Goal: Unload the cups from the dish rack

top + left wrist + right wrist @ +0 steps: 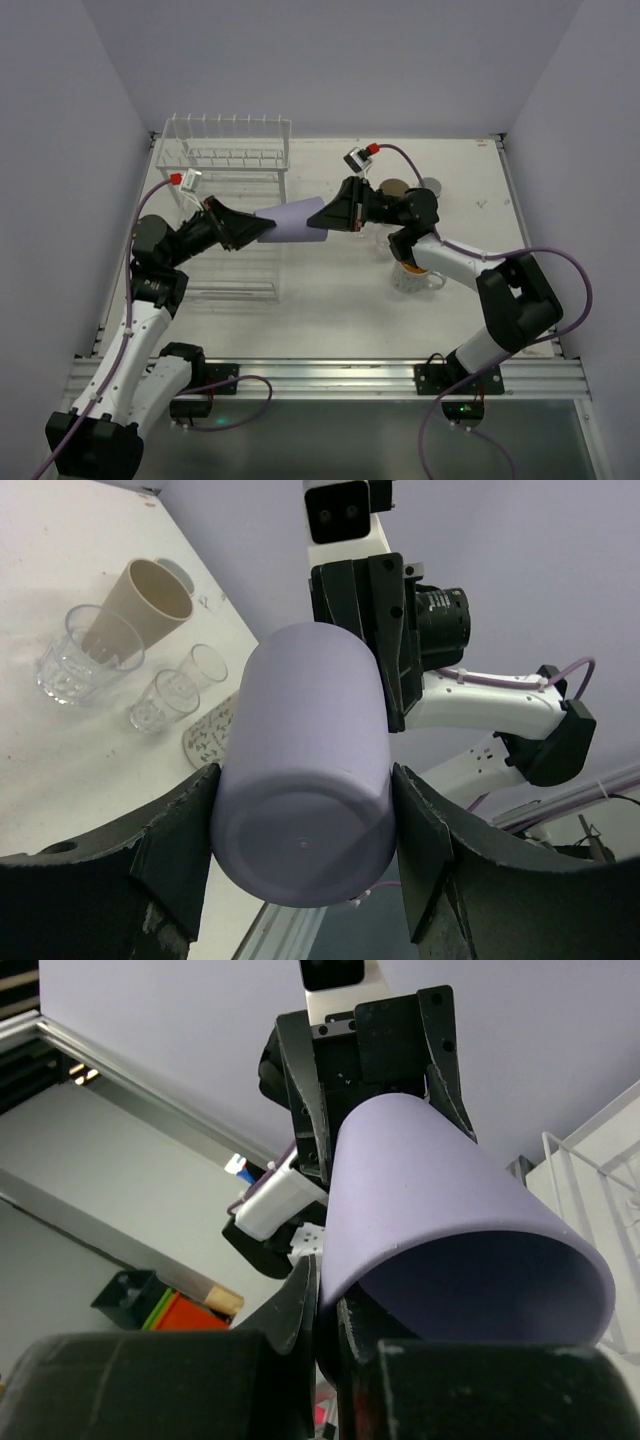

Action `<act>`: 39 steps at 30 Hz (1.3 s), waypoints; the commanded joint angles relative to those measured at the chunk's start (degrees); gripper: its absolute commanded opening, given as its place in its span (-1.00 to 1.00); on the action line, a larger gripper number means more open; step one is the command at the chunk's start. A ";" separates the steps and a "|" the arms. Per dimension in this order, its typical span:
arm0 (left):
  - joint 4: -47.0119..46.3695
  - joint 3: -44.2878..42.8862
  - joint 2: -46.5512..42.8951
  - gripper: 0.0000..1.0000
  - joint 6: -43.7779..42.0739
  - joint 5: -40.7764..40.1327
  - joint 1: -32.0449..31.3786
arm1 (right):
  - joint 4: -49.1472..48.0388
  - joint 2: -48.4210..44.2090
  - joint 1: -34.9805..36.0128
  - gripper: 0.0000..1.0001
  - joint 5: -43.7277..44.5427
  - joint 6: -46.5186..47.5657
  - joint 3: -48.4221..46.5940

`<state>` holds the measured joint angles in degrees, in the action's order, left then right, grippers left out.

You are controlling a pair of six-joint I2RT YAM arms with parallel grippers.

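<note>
The lavender cup (pixel 295 222) hangs level in the air between both arms, right of the dish rack (pixel 230 152). My left gripper (pixel 258 230) is shut on its closed base end, one finger on each side, as the left wrist view shows (pixel 302 785). My right gripper (pixel 332 215) is shut on the rim of its open end, one finger inside and one outside (pixel 332 1285). The cup shows large in both wrist views (pixel 310 700) (pixel 430 1200). No cups show in the rack.
The white mug with an orange inside (pixel 412 275) stands under the right arm. The tan tumbler (pixel 150 592) lies behind a large clear glass (pixel 85 658), with two small glasses (pixel 165 695) beside them. The rack's lower basket (pixel 235 275) is under the left arm.
</note>
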<state>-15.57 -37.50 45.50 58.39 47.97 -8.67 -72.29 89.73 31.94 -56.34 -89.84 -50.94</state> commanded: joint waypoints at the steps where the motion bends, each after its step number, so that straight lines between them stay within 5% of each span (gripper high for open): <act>1: -4.21 0.50 0.82 -1.00 1.38 4.32 -0.12 | -4.53 -0.26 0.40 -1.00 -1.23 -0.34 -3.64; 4: -3.50 0.14 1.79 -0.22 0.67 5.56 -0.12 | -0.86 -1.49 0.40 -1.00 -1.93 1.77 -3.29; 5: -3.33 -0.03 1.96 0.27 0.24 5.56 -0.12 | 0.47 -2.10 0.40 -1.00 -2.20 3.78 -3.03; 9: 6.21 -3.98 1.79 1.00 -6.67 3.90 -0.12 | 18.88 -8.24 0.22 -1.00 -1.94 17.12 -1.97; 13: 20.73 -11.36 1.70 1.00 -18.64 -3.39 -0.03 | 62.41 -17.82 0.22 -1.00 7.43 41.72 -8.36; 22: 43.87 -23.50 3.20 1.00 -35.44 -26.51 -0.04 | 110.89 -16.35 0.48 -1.00 35.83 64.96 -26.99; 27: 45.80 -23.33 3.63 1.00 -37.12 -28.71 -0.12 | 122.55 -13.18 2.94 -1.00 50.51 69.62 -30.36; 39: 48.79 -22.80 4.25 1.00 -36.94 -32.67 -0.03 | 131.18 -5.98 10.41 -1.00 62.83 70.07 -31.24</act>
<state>31.20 -59.33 50.06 22.87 17.67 -8.75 54.96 81.52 40.84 1.28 -21.32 -80.14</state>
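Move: In both hands already, the purple cup has its middle about 4 cm left of the right hand, roughly 5 cm right of the left. The bare table spot beside the white mug is some 11 cm to the right hand's right, 3 cm forward and 28 cm below; the mug stands about 9 cm farther right, level with it, and a clear glass lies some 11 cm forward and 15 cm right of that hand. The dish rack's middle is roughly 11 cm forward and 13 cm left of the left hand. Opening wide, the left hand releases the cup's base and backs off about 9 cm left and forward over the dish rack, its fingers swinging forward and dipping. The right hand, still pinching the rim, then arcs forward and partly back as it carries the cup down about 15 cm and 11 cm right, towards the table beside the mug, rolling some 80 degrees until its fingers point mostly down. ##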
